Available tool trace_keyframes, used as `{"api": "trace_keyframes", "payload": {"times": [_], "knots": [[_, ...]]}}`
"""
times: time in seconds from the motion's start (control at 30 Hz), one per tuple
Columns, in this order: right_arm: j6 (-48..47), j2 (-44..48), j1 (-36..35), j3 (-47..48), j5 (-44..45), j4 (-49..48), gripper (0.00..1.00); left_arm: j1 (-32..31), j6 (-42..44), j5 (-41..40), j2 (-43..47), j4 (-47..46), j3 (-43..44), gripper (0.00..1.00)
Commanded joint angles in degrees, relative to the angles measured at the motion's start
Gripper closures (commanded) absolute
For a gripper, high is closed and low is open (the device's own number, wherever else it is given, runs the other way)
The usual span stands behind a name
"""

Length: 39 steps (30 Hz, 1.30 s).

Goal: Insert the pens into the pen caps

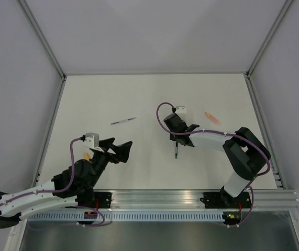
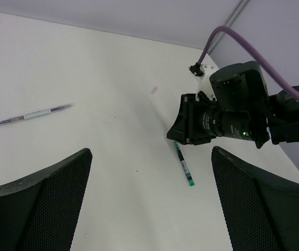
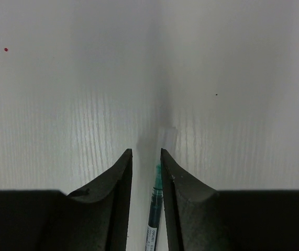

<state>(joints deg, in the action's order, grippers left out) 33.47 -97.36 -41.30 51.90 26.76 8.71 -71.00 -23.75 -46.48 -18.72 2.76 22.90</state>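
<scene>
The dark pen with green ends (image 1: 176, 151) lies flat on the white table. My right gripper (image 1: 176, 141) stands over its far end. In the right wrist view the pen (image 3: 155, 209) lies between the parted jaws of that gripper (image 3: 145, 152), close against the right finger and not clamped. A pale translucent short tube (image 3: 167, 137) lies just past the pen's tip. The silver-grey pen (image 1: 123, 121) lies mid-table, and the pink-orange marker (image 1: 211, 117) lies at the right. My left gripper (image 1: 122, 149) is wide open and empty. A small yellow-orange cap (image 1: 88, 156) shows beside the left arm.
In the left wrist view the left gripper (image 2: 150, 151) faces the right arm's wrist (image 2: 228, 117), with the green pen (image 2: 184, 166) and the silver-grey pen (image 2: 33, 114) on the table ahead. Metal frame rails (image 1: 50, 125) border the table.
</scene>
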Motion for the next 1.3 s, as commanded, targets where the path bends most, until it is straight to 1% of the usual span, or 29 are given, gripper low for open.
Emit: {"api": "trace_keyframes", "payload": {"times": [0.0,0.1,0.17,0.2,0.27,0.3,0.33,0.37,0.43,0.47,0.5,0.53,0.57,0.6,0.63,0.7,0.73,0.77,0.8,0.83,0.9,0.97,1.0,1.03,1.1,1.13,1.17,1.2,1.27], "knots": [[-1.48,5.59,0.78,1.89,-6.44,-0.71,0.66,0.07,1.07,-0.11,-1.22,-2.41,-1.27,0.01],[-1.39,9.64,0.78,4.26,-11.63,1.56,0.63,0.07,1.34,-0.37,-5.60,-4.08,-1.01,0.01],[-1.31,13.49,0.78,3.13,-13.92,1.31,0.62,0.07,0.55,-0.45,-8.34,-3.65,0.83,0.01],[-0.96,15.25,0.78,1.55,-16.63,-0.95,0.59,0.07,0.54,0.94,-11.31,-3.12,1.79,0.01],[2.63,19.46,0.78,-5.21,-19.63,-5.35,0.53,0.07,0.29,1.57,-15.01,0.29,6.00,0.01],[3.78,20.36,0.78,-7.23,-24.69,-11.11,0.42,0.16,-1.02,-0.70,-17.03,5.53,8.02,0.01],[4.75,20.80,0.69,-9.16,-26.40,-12.82,0.39,0.25,-2.34,-1.41,-20.71,7.24,11.26,0.01],[5.72,20.98,0.69,-9.36,-27.98,-13.71,0.38,1.03,-3.14,-2.12,-22.31,8.39,12.43,0.01],[5.38,21.25,0.69,-9.88,-28.26,-14.51,0.38,3.57,-4.98,0.40,-25.29,11.03,15.59,0.00],[5.11,22.21,0.61,-10.32,-27.30,-14.68,0.38,9.16,-5.51,3.90,-26.10,11.47,16.38,0.00],[5.02,22.82,0.69,-10.85,-26.68,-15.03,0.38,13.22,-6.13,12.81,-27.06,12.08,17.26,0.01],[4.85,23.44,0.61,-11.64,-24.33,-15.13,0.38,17.78,-7.88,17.78,-28.03,13.74,19.10,0.01],[4.67,24.92,0.69,-11.99,-23.61,-15.13,0.38,26.62,-8.68,22.35,-30.39,14.63,19.81,0.01],[3.89,25.81,0.61,-12.43,-22.73,-15.13,0.38,30.01,-9.21,26.14,-31.54,15.68,20.60,0.02],[3.71,27.47,0.69,-13.39,-20.89,-14.95,0.38,34.31,-10.17,25.83,-33.64,18.30,22.35,0.01],[4.14,28.63,0.61,-14.28,-19.91,-15.65,0.38,38.72,-12.54,23.98,-35.15,21.83,25.16,0.00],[4.32,29.33,0.61,-14.98,-20.08,-16.26,0.38,41.53,-15.94,25.55,-35.77,22.89,25.70,0.00],[4.49,29.42,0.61,-14.81,-20.87,-16.09,0.38,49.56,-18.59,28.35,-36.12,24.73,25.97,0.00],[4.49,29.34,0.61,-14.55,-21.57,-16.01,0.38,54.60,-20.88,36.81,-36.91,24.92,25.19,0.02],[4.41,29.07,0.61,-14.02,-22.27,-15.83,0.38,62.83,-24.90,40.55,-37.52,25.01,24.57,0.04],[4.41,28.72,0.69,-13.93,-23.42,-15.65,0.38,67.99,-27.13,45.14,-39.45,25.79,23.87,0.05],[3.97,28.19,0.61,-13.49,-23.60,-14.96,0.38,70.03,-28.19,40.97,-40.34,28.25,24.47,0.04],[3.62,27.84,0.61,-13.23,-24.12,-14.78,0.38,70.12,-28.20,35.11,-40.34,30.17,24.56,0.04],[3.35,27.49,0.61,-12.44,-24.56,-14.51,0.38,70.12,-29.59,32.36,-40.26,31.15,24.30,0.04],[3.26,26.35,0.61,-11.74,-25.61,-13.55,0.39,72.91,-30.83,28.65,-40.17,32.56,22.56,0.02],[3.35,25.91,0.61,-11.47,-25.88,-13.46,0.39,74.59,-31.79,29.33,-40.17,32.65,21.76,0.02],[3.18,25.82,0.69,-11.56,-25.97,-13.54,0.40,78.61,-32.23,30.82,-40.17,32.39,20.80,0.03],[3.09,25.73,0.61,-11.47,-25.97,-13.46,0.40,80.30,-32.24,34.92,-40.08,30.04,18.52,0.04],[1.95,25.56,0.61,-11.38,-25.80,-13.54,0.40,82.24,-29.79,38.29,-40.51,27.48,17.10,0.06]]}}
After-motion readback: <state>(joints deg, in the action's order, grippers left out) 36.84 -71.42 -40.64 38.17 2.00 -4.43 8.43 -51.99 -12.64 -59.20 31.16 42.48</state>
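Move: The orange cap that the left hand seems bound for lies about 21 cm to its left, 5 cm ahead and some 23 cm below; at that same depth the purple pen is roughly 24 cm ahead and 6 cm left. The right hand is low over the capped green pen, whose middle is about 4 cm back, in line sideways and 2 cm below; also on the table, the small clear cap lies 16 cm ahead and 2 cm right, the orange pen 11 cm ahead and 19 cm right. With its fingers staying wide open, the left hand dips a little to the right, then sweeps forward and left towards the orange cap, ending some 20 cm farther left and 12 cm lower, easing back slightly at the last while the fingers tip down to point at the table and swing counter-clockwise. The right hand, already free of the green pen, lifts about 10 cm and draws back and left by some 5 cm each, rolling its left side up by roughly 30 degrees and opening its fingers wider. ##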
